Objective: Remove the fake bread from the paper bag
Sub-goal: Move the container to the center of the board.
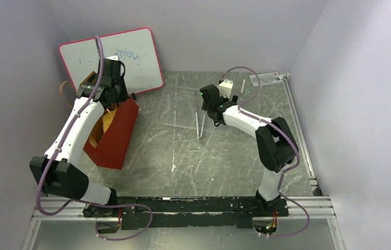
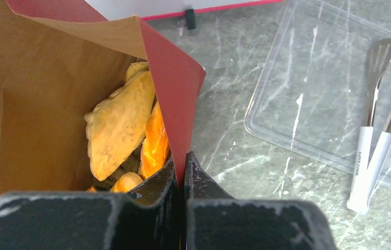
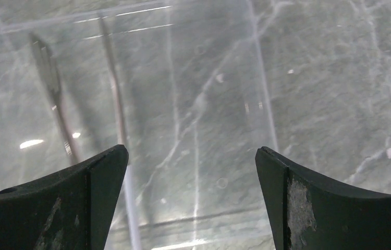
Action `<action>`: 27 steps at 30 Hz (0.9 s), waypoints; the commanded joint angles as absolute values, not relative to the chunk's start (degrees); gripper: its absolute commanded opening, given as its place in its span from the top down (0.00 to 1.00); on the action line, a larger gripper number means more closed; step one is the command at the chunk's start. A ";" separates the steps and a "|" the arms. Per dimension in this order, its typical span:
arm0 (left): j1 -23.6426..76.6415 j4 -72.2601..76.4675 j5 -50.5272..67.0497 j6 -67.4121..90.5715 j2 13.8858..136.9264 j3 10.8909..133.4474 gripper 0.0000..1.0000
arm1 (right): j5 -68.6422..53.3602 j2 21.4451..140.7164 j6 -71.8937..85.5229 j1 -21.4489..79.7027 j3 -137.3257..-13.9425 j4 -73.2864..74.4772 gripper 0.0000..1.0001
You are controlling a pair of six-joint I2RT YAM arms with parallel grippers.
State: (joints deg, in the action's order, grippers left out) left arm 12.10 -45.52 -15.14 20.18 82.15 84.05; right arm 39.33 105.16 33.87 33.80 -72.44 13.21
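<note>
The red paper bag [image 1: 114, 133] stands upright at the left of the table, its brown inside showing. My left gripper [image 2: 184, 159] is shut on the bag's red rim [image 2: 175, 88]. Inside the bag I see golden-orange bread pieces [image 2: 120, 122], one bright orange loaf [image 2: 154, 140] and a small rounded piece [image 2: 125, 182]. My right gripper [image 3: 191, 156] is open and empty, hovering low over a clear plastic tray [image 3: 209, 78] with metal tongs [image 3: 52, 99] to its left. In the top view the right gripper [image 1: 211, 107] is near the table's middle back.
A whiteboard with a red frame [image 1: 115, 60] leans against the back wall behind the bag. The clear tray [image 1: 193, 107] lies mid-table with the tongs [image 1: 200, 125] on it. The tongs also show in the left wrist view [image 2: 376, 130]. Walls close both sides.
</note>
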 commanded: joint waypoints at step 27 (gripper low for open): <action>26.14 -42.05 -15.18 17.08 91.54 94.19 0.93 | 34.25 118.44 42.48 21.14 -70.46 14.25 0.40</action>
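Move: The right hand's target, the container's right rim, is about 2 cm ahead, 8 cm to its right and 9 cm below; the tongs lie level ahead, roughly 5 cm to its left and 10 cm below. From the left hand, which already grips the paper bag's edge, the container's middle lies some 10 cm ahead, 28 cm to the right and 24 cm below; the tongs are about 8 cm ahead, 30 cm right. Right hand swings right and sinks 8 cm astride the container's rim, starting to close; left carries bag 10 cm right. ##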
